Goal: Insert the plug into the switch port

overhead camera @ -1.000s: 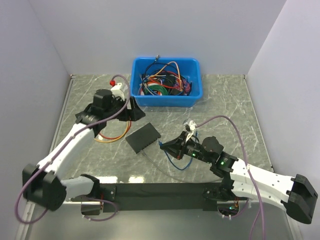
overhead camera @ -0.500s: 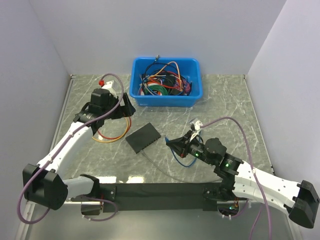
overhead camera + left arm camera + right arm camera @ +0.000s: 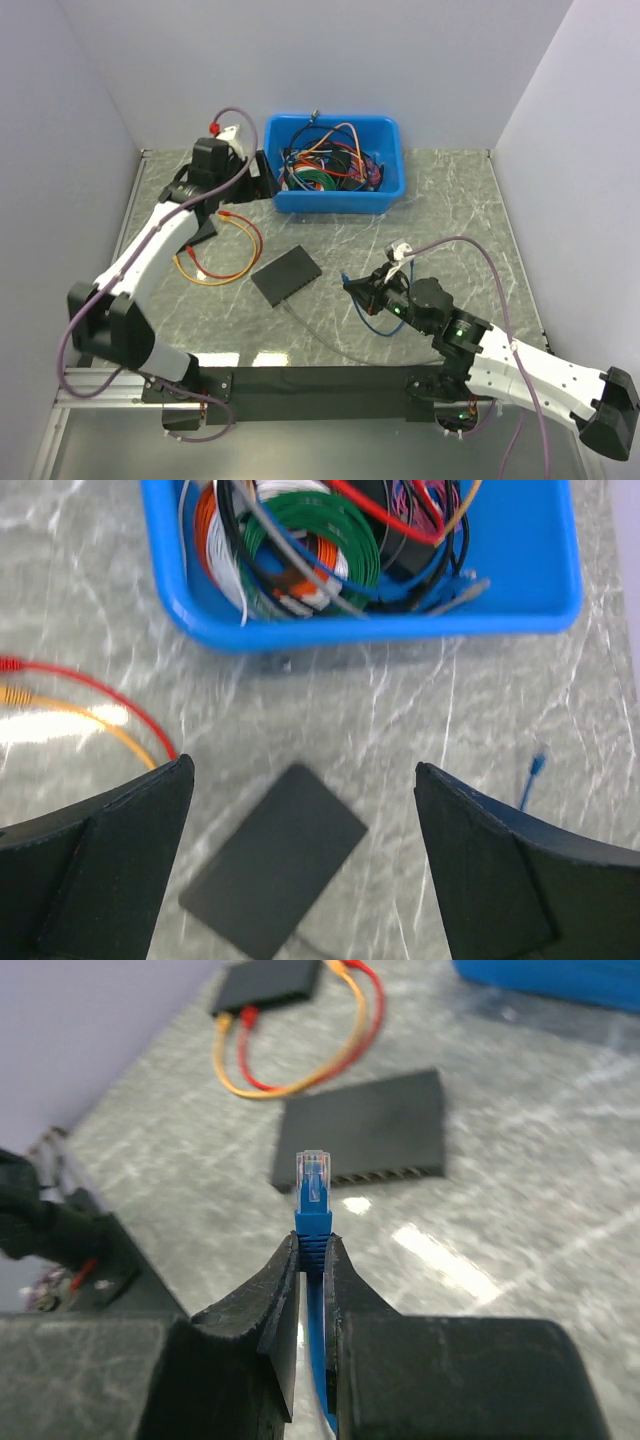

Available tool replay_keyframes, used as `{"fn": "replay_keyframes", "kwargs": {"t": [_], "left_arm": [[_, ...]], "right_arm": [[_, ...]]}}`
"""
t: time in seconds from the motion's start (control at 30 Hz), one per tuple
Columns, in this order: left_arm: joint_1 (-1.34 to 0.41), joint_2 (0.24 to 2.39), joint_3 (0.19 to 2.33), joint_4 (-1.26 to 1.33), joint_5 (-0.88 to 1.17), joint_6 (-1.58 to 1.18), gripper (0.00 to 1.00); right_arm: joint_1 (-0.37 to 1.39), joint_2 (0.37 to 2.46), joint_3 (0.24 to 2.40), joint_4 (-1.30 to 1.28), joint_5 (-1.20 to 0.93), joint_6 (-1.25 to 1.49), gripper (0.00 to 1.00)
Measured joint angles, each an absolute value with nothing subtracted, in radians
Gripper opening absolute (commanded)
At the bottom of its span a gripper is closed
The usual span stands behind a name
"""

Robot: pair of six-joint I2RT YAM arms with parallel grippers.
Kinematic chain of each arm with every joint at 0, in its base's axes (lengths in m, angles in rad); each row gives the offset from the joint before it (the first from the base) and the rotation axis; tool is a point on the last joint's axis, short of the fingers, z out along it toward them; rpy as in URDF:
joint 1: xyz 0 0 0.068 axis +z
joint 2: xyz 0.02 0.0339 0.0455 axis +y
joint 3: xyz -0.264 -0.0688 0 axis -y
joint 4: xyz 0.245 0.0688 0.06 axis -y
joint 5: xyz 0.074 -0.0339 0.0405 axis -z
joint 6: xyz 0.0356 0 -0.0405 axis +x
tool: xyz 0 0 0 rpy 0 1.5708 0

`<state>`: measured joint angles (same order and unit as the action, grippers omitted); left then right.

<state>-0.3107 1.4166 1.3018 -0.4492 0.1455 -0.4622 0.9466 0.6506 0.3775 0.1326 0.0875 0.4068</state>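
The plug (image 3: 313,1175), a clear connector on a bright-blue cable, sticks out of my right gripper (image 3: 314,1245), which is shut on the blue boot just behind it. It points at the black switch (image 3: 365,1130), whose row of ports (image 3: 385,1174) faces it across a gap. From above, the switch (image 3: 286,274) lies mid-table with the right gripper (image 3: 352,285) a short way to its right. My left gripper (image 3: 255,172) hangs wide open and empty high beside the bin. In the left wrist view the left gripper (image 3: 303,768) looks down on the switch (image 3: 275,865).
A blue bin (image 3: 392,190) full of coiled cables stands at the back. An orange and red cable loop (image 3: 228,250) lies left of the switch, running to a small black box (image 3: 268,985). The slack blue cable (image 3: 375,322) loops under the right arm.
The left arm has swung back toward the bin's left end and its jaws have opened fully. The right gripper has drifted slightly right with the plug, away from the switch.
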Motion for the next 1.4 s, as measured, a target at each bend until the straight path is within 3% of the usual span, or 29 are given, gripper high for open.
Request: {"fn": "replay_keyframes", "kwargs": {"t": [0.2,0.6,1.03,1.4], "left_arm": [[-0.308,1.583,1.288,-0.447,0.197,-0.446,0.88],[-0.383,1.652,1.164,-0.514,0.224,-0.440,0.94],[-0.390,1.685,1.110,-0.513,0.270,-0.458,0.93],[-0.405,1.752,1.109,-0.536,0.228,-0.493,0.93]], "right_arm": [[0.946,0.739,0.388,0.067,0.149,0.421,0.00],[0.946,0.815,0.410,0.023,0.182,0.454,0.00],[1.007,1.059,0.465,0.025,0.196,0.505,0.00],[1.088,1.133,0.532,0.014,0.250,0.517,0.00]]}}
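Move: The switch lies about 12 cm back from the open left hand, some 6 cm to its right and 23 cm below. From that hand, the red and yellow cable loop is some 9 cm left and 6 cm back, and the blue bin about 17 cm right and 12 cm ahead. The right hand already holds the blue plug; from it the switch is roughly 15 cm left, 8 cm ahead and 18 cm below, with the gray plug about 15 cm left and 3 cm ahead. The left hand, fingers staying wide open, plunges about 20 cm towards the switch while drawing back some 8 cm and tipping its fingers about 35 degrees more downward, to arrive close over the switch's far-left edge. Meanwhile the right hand keeps its pinch on the blue plug and sinks about 10 cm, its fingers dipping too, then eases a few centimetres left towards the ported side of the switch. ##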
